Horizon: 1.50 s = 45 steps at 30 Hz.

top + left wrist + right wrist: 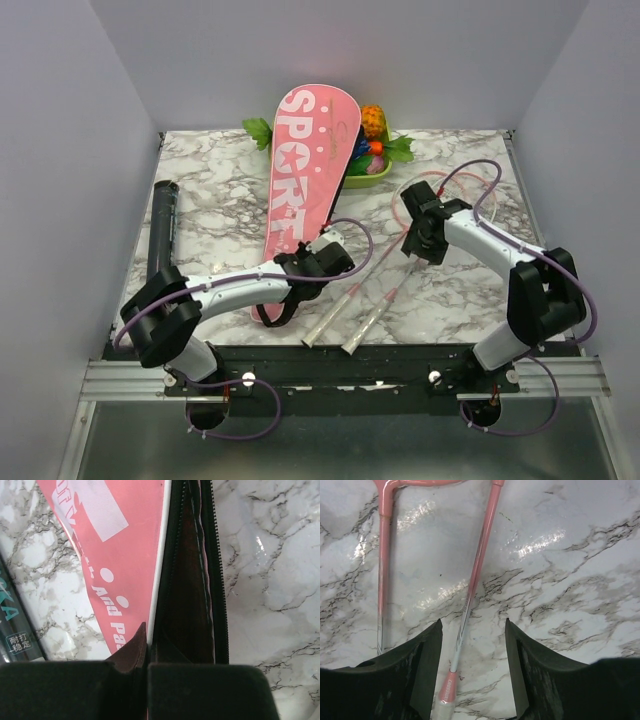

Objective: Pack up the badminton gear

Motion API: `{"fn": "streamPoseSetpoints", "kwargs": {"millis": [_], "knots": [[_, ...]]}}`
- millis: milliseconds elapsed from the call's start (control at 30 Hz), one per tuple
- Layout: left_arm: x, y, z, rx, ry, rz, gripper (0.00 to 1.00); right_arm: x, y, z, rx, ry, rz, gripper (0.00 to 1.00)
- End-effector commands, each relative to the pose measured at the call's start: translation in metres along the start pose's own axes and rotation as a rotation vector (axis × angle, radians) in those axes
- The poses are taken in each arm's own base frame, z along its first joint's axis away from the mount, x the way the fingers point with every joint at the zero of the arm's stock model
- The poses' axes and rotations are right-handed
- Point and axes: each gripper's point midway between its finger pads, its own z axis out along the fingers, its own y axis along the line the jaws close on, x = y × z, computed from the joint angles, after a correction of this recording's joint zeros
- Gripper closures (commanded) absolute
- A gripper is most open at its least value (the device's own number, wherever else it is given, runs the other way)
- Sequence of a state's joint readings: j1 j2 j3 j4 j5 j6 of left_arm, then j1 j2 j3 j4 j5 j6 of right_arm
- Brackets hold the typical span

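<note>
The pink racket-shaped bag (305, 170) lettered "SPORT" lies slanted across the table's middle. My left gripper (315, 262) is shut on the bag's dark edge near its narrow end. In the left wrist view the gripper (147, 665) pinches that flap, and the bag (125, 545) gapes open along its black zipper. Two pink-framed rackets (385, 290) lie side by side to the right, white handles toward me. My right gripper (425, 235) hovers open over their shafts. One racket shaft (475, 575) runs between the open gripper (473, 625) fingers, untouched; the other shaft (382, 570) lies left of them.
A long black tube (165, 230) lies along the table's left side, and its edge shows in the left wrist view (10, 625). A green tray (365, 182) of toy fruit sits at the back, behind the bag's wide end. Grey walls enclose the table.
</note>
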<state>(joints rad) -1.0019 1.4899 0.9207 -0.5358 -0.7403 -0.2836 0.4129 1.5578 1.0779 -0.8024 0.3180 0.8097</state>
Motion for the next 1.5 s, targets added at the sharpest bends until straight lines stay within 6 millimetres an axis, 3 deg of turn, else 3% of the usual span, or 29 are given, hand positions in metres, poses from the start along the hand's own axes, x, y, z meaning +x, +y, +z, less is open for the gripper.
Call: {"fn": "streamPoseSetpoints", "kwargs": {"millis": [0,267,333,400,533,567,600,700,867,1133,1333,1467], "knots": [[-0.008,-0.015,0.001,0.071,0.006,0.048,1.00,0.009,-0.010,0.017,0.072,0.032,0.025,0.40],[-0.011,-0.019,-0.002,0.105,0.003,0.051,1.00,0.013,0.004,0.040,0.068,0.074,0.036,0.44],[-0.014,-0.017,-0.005,0.107,-0.007,0.042,1.00,0.014,0.005,0.044,0.075,0.080,0.035,0.50],[-0.017,-0.013,-0.009,0.107,-0.022,0.030,1.00,0.015,0.006,0.047,0.074,0.083,0.036,0.61],[-0.026,-0.006,-0.018,0.111,-0.061,-0.002,1.00,0.017,0.008,0.052,0.073,0.088,0.020,0.73],[-0.027,-0.005,-0.020,0.111,-0.068,-0.010,1.00,0.017,0.008,0.054,0.075,0.088,0.016,0.80],[-0.030,-0.002,-0.023,0.114,-0.082,-0.026,1.00,0.018,0.006,0.055,0.082,0.090,0.014,0.99],[-0.035,0.004,-0.029,0.109,-0.109,-0.059,1.00,0.016,0.007,0.054,0.061,0.069,0.011,0.99],[-0.040,0.012,-0.034,0.092,-0.128,-0.097,1.00,-0.006,-0.001,0.032,0.041,-0.039,-0.010,0.99],[-0.054,0.009,-0.031,0.097,-0.134,-0.103,1.00,-0.016,-0.023,-0.013,0.026,-0.114,-0.032,0.99],[-0.058,0.000,-0.011,0.105,-0.078,-0.094,1.00,-0.003,-0.019,-0.052,-0.124,-0.082,-0.119,0.99],[-0.074,-0.002,-0.002,0.122,-0.075,-0.122,1.00,0.019,-0.011,-0.078,-0.222,-0.020,-0.224,0.99]]}}
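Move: The right hand, open, has the nearer-right racket's shaft about 5 cm below, 1 cm ahead and 1 cm left; that racket's handle lies some 14 cm left and 17 cm back. The other racket's shaft runs roughly 9 cm left, level with the hand. The pink bag, its rim still pinched by the left hand, has its middle about 33 cm left and 15 cm ahead. From the left hand, the shaft to be gripped is some 29 cm right, 6 cm back, 7 cm below. Right hand sinks 5 cm, pinches the racket shaft, lifts about 10 cm; left, still gripping bag, rises 3 cm. ##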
